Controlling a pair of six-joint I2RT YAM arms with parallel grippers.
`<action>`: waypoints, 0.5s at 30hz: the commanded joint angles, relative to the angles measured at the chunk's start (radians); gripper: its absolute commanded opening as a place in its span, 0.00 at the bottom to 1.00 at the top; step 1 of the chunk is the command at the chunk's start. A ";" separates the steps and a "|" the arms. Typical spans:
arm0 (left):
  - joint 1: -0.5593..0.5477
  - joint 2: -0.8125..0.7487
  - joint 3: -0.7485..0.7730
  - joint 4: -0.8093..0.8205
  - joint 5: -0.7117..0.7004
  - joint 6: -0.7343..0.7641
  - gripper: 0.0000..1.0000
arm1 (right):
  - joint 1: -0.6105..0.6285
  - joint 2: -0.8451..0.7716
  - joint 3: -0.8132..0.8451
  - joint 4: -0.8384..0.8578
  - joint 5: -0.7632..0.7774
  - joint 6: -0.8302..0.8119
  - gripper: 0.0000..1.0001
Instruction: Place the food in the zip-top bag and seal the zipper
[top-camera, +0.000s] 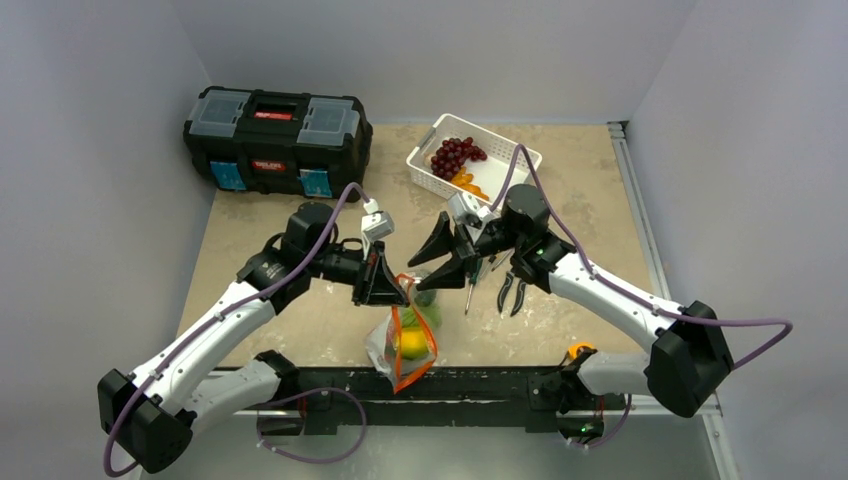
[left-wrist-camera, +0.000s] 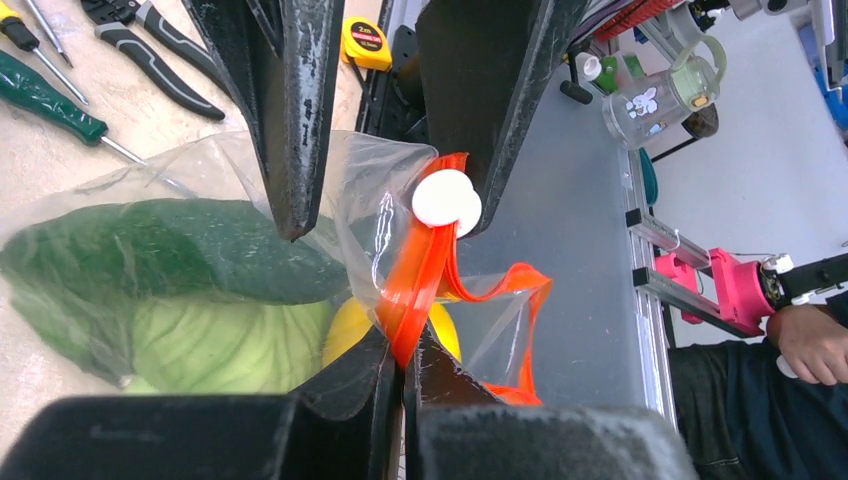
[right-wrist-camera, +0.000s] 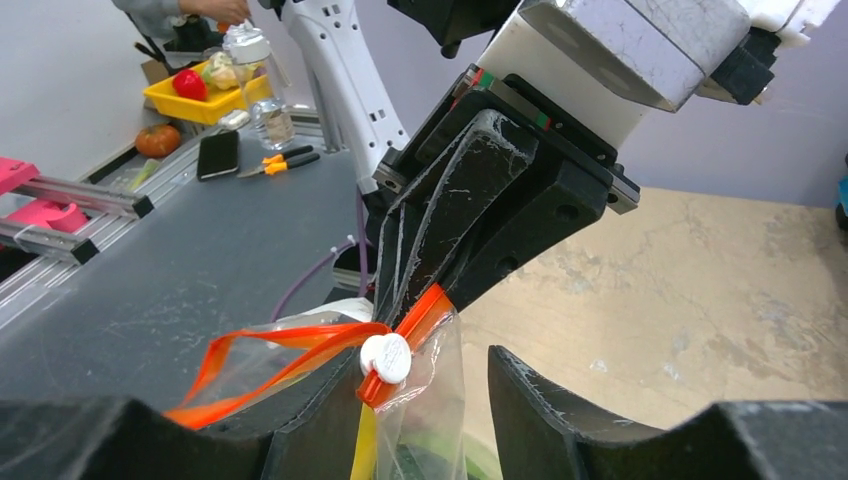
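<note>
The zip-top bag (top-camera: 405, 340) hangs clear and crinkly between my two grippers near the table's front edge. Through the plastic I see the food: a dark green cucumber (left-wrist-camera: 180, 250), a light-green cabbage (left-wrist-camera: 230, 345) and a yellow citrus (left-wrist-camera: 345, 330). My left gripper (left-wrist-camera: 405, 350) is shut on the orange-red zipper (left-wrist-camera: 420, 270), just below its white slider (left-wrist-camera: 445, 198). Past the slider the mouth gapes in a loop. My right gripper (right-wrist-camera: 420, 400) is open. One finger stands on each side of the slider (right-wrist-camera: 385, 358), which lies close against one of them.
A black toolbox (top-camera: 277, 140) stands at the back left. A white slotted basket (top-camera: 420, 165) with grapes is at the back centre. Pliers (top-camera: 512, 292) and a screwdriver (top-camera: 468, 290) lie right of the bag. More screwdrivers (left-wrist-camera: 50, 100) and a yellow tape measure (left-wrist-camera: 366, 42) lie nearby.
</note>
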 joint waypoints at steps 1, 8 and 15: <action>0.009 -0.017 0.043 0.034 0.053 0.020 0.00 | 0.002 -0.012 -0.016 0.047 0.057 -0.007 0.45; 0.010 -0.014 0.034 0.049 0.065 -0.006 0.00 | 0.004 -0.009 -0.024 0.092 0.054 0.066 0.09; 0.009 -0.046 0.092 -0.108 -0.135 0.047 0.34 | 0.004 -0.007 -0.019 0.208 0.043 0.266 0.00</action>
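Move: The white zipper slider already sits between the right hand's half-open fingers, about 1 cm back and 1 cm to the left of that hand's point, at its height. In the bag some 13 cm below are the lemon, about 9 cm back and 2 cm left, the cabbage, about 3 cm back and 1 cm right, and the cucumber, 1 cm ahead and 2 cm right. From the left hand the slider lies about 3 cm right and 3 cm above, level front to back. The white slider is pinched between the right fingertips as they close from about half open to almost shut; that hand stays within about half a centimetre of its place, its wrist turning only some 5 degrees. The left hand stays put, still pinching the orange zipper strip beside the slider, and only once the right grip is shut do its own fingers begin to part, opening about a fifth and easing off the strip. ##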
